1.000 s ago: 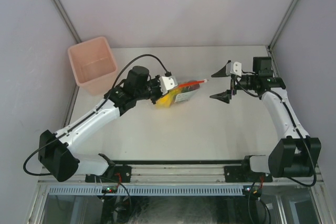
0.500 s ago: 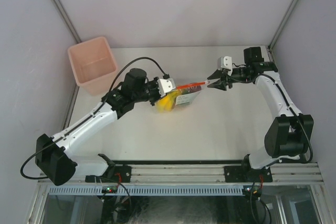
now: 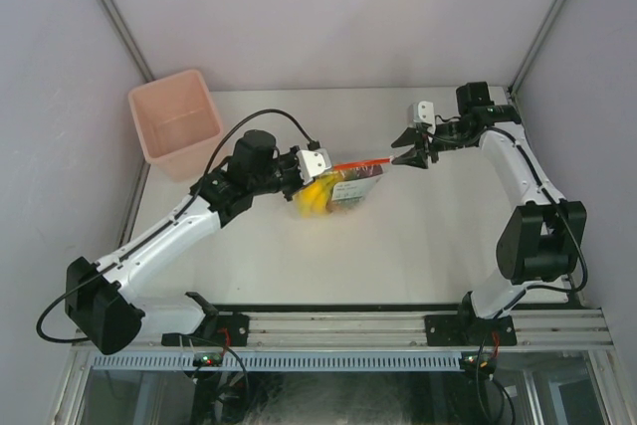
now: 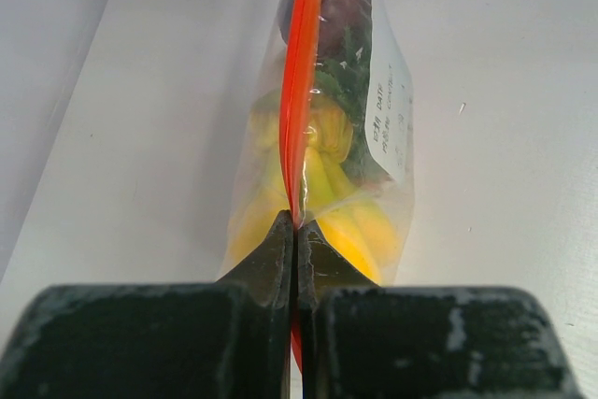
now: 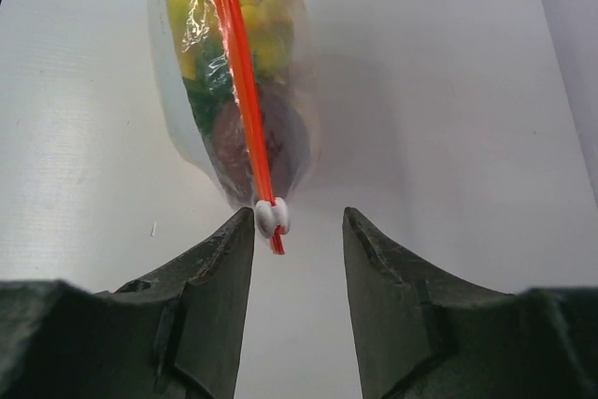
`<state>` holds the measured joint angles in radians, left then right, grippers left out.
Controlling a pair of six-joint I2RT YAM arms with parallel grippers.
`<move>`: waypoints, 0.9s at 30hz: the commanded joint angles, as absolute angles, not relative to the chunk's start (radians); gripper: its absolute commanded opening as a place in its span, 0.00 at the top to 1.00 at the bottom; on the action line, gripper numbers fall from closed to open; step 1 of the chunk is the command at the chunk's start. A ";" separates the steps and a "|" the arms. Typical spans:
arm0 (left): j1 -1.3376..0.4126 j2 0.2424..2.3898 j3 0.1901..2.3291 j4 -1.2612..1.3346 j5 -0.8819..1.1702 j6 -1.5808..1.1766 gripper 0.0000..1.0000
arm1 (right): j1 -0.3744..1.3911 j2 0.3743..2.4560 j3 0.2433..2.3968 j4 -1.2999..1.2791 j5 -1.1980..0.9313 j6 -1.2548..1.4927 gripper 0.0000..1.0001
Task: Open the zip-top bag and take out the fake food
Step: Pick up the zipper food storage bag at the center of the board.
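The clear zip-top bag [image 3: 343, 186] hangs above the table's middle, its red-orange zip strip [image 4: 301, 100] on top. Inside lies the fake food [image 4: 341, 207]: yellow banana pieces, green leaves and a dark purple piece. My left gripper [image 4: 296, 223] is shut on the strip's left end. My right gripper [image 5: 298, 217] stands partly open at the strip's right end. The white slider [image 5: 272, 217] sits just inside its left fingertip [image 5: 238, 231], with a wide gap to the other finger. The bag is zipped along the length I see.
A pink square bin [image 3: 176, 122] stands at the back left corner. Grey walls close in the table on three sides. The arm bases and a rail run along the near edge.
My right gripper has moved left to the bag's slider end and narrowed its jaws around the slider. The left gripper keeps its hold on the strip; the bag shifted slightly.
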<state>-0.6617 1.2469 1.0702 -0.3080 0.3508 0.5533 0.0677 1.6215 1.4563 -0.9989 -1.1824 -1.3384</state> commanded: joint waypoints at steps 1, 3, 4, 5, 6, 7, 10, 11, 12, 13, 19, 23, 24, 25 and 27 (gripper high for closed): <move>-0.666 1.206 1.054 -0.236 0.385 0.575 1.00 | 0.080 1.642 1.519 -1.080 -1.190 -1.402 0.57; -0.666 1.204 1.054 -0.236 0.385 0.575 1.00 | 0.088 1.649 1.523 -1.087 -1.182 -1.406 0.57; -0.666 1.205 1.054 -0.237 0.383 0.575 1.00 | 0.090 1.651 1.522 -1.092 -1.180 -1.411 0.57; -0.666 1.204 1.054 -0.236 0.381 0.575 1.00 | 0.091 1.652 1.522 -1.100 -1.178 -1.416 0.57; -0.666 1.201 1.055 -0.236 0.379 0.576 1.00 | 0.093 1.653 1.522 -1.107 -1.177 -1.422 0.58; -0.666 1.201 1.053 -0.237 0.378 0.577 1.00 | 0.095 1.654 1.521 -1.116 -1.176 -1.429 0.58; -0.666 1.201 1.054 -0.236 0.377 0.578 1.00 | 0.097 1.661 1.523 -1.146 -1.172 -1.453 0.62; -0.666 1.201 1.054 -0.236 0.377 0.578 1.00 | 0.097 1.662 1.525 -1.158 -1.173 -1.462 0.65; -0.666 1.202 1.054 -0.236 0.377 0.579 1.00 | 0.097 1.664 1.528 -1.172 -1.175 -1.471 0.68; -0.666 1.203 1.054 -0.236 0.375 0.578 1.00 | 0.098 1.666 1.531 -1.185 -1.176 -1.480 0.72; -0.666 1.205 1.054 -0.226 0.342 0.576 1.00 | 0.097 1.642 1.534 -1.220 -1.180 -1.493 0.95; -0.666 1.209 1.062 -0.215 0.318 0.542 0.86 | 0.092 1.599 1.506 -1.206 -1.184 -1.468 1.00; -0.666 1.209 1.066 -0.212 0.308 0.519 0.77 | 0.089 1.584 1.490 -1.187 -1.184 -1.447 1.00; -0.666 1.208 1.072 -0.214 0.296 0.493 0.66 | 0.084 1.564 1.473 -1.162 -1.186 -1.430 1.00; -0.666 1.196 1.081 -0.221 0.268 0.437 0.45 | 0.072 1.522 1.429 -1.126 -1.193 -1.397 1.00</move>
<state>-0.6617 1.2427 1.0683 -0.2863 0.3145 0.5343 0.0872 1.6321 1.4765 -1.1805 -1.1522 -1.4483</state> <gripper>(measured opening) 0.397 0.040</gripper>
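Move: The white slider at the right end of the bag's red zip lies about 2 cm back from the right hand point and 1 cm below it, between the half-open fingers but nearer the back one. Of the bag's food, the dark round fruit hangs roughly 5 cm left of that hand, 3 cm back and 6 cm down, the bananas some 15 cm left, 5 cm back and 8 cm down. From the left hand, still pinching the zip's other end, the slider is about 17 cm right and 3 cm ahead, level. The right hand, pointing left, eases back about 2.5 cm and dips about 1 cm to centre its half-open fingers on the white slider, shutting them over the second half of the move until they pinch the slider at the zip's right end. The left hand holds its end of the zip still meanwhile, and once the right fingers are shut it spreads its own to a bit under half open and lets the red strip go, staying around it. ##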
